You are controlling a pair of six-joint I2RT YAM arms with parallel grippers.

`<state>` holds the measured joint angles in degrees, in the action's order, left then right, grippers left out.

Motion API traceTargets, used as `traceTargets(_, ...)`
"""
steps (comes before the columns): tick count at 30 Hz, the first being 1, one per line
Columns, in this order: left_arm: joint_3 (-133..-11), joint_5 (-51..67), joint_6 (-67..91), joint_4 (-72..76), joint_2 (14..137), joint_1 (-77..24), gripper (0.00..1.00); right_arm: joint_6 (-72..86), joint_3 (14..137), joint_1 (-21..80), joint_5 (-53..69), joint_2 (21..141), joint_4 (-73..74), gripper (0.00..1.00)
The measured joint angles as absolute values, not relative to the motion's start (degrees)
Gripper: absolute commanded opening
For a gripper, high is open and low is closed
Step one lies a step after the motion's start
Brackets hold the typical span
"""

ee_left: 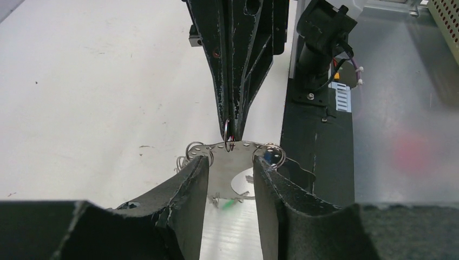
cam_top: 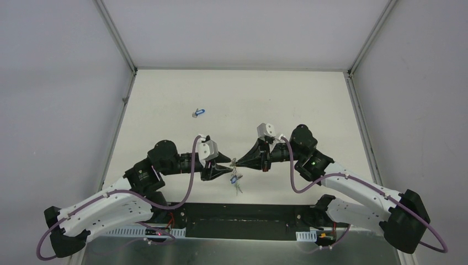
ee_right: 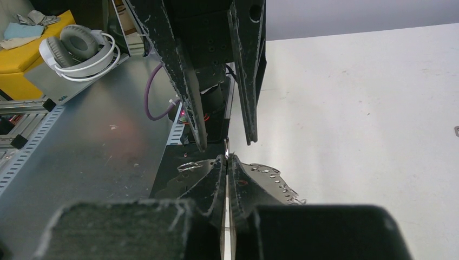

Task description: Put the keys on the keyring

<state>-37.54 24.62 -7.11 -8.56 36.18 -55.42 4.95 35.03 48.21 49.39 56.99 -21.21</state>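
The keyring point(ee_left: 230, 174) is a flat silver crescent plate with holes and small split rings along its rim. It hangs above the table's near edge, between the two grippers point(cam_top: 234, 163). My right gripper point(ee_right: 226, 158) is shut on a split ring at the plate's rim; in the left wrist view it point(ee_left: 231, 130) comes down from above. My left gripper point(ee_left: 231, 162) is open, its fingers point(ee_left: 192, 179) either side of the plate. Keys point(cam_top: 236, 180) with a blue tag dangle below. A green tag point(ee_left: 229, 205) shows blurred under the plate. One blue-headed key point(cam_top: 198, 112) lies alone on the table.
The white table point(cam_top: 248, 94) is walled by grey panels with metal posts point(cam_top: 116, 33). A black base rail point(cam_top: 243, 218) and a metal shelf point(ee_right: 81, 141) run along the near edge. White headphones point(ee_right: 81, 46) rest on a grey metal box beside a yellow one beyond the shelf.
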Motion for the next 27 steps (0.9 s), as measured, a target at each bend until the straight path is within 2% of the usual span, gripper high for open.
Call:
traceTargets(6,-36.8,25.1,-6.3,-6.3,37.5,-55.4,0.32,4.9,35.0,48.2,49.4,57.0,-21.2,0.00)
traceTargets(14,-36.8,26.0,-6.1,-3.6,38.9,-55.4,0.10,5.0,35.0,48.2,49.4,57.0,-21.2,0.00)
traceTargets(16,-36.8,26.2,-6.2,-3.4,39.2,-55.4,0.02,5.0,35.0,48.2,49.5,57.0,-21.1,0.00)
traceTargets(21,-36.8,26.7,-6.6,-3.4,39.4,-55.4,0.00,4.8,35.0,48.2,49.5,57.0,-20.9,0.00)
traceTargets(22,-36.8,26.9,-6.7,-3.4,39.4,-55.4,0.00,4.8,35.0,48.2,49.5,57.0,-20.9,0.02)
traceTargets(23,-36.8,27.0,-6.7,-3.4,39.4,-55.4,0.00,4.8,35.0,48.2,49.5,57.0,-20.8,0.12)
traceTargets(25,-36.8,27.0,-6.7,-3.4,39.2,-55.4,0.00,5.0,35.0,48.2,49.3,57.0,-20.9,0.39)
traceTargets(27,-36.8,26.9,-6.9,-4.1,39.0,-55.4,0.00,5.3,35.0,48.2,48.9,56.9,-21.2,0.52)
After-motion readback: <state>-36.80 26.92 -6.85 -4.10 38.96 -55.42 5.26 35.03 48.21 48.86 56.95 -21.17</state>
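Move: The small ring on the keyring plate's top edge, still pinched in the right fingertips, stands about 1 cm to the left hand's right, level with it in depth and height; from the right hand it lies about 1 cm left, level likewise. Counted from the left hand, the plate hangs some 6 cm below, 1 cm back and 1 cm right; the blue key is about 4 cm below, 2 cm back and 1 cm right, the green key roughly 10 cm below, 2 cm back and 1 cm right. While the right hand stays in place and keeps its pinch on the small ring, the left hand eases about 1 cm to the right, its open fingers either side of the ring, and closes them fully to pinch the ring just above the plate's edge. Only once that grip has closed does the right hand, without drawing back, open its fingers to about a third and let go, leaving them parted around the left fingertips. ##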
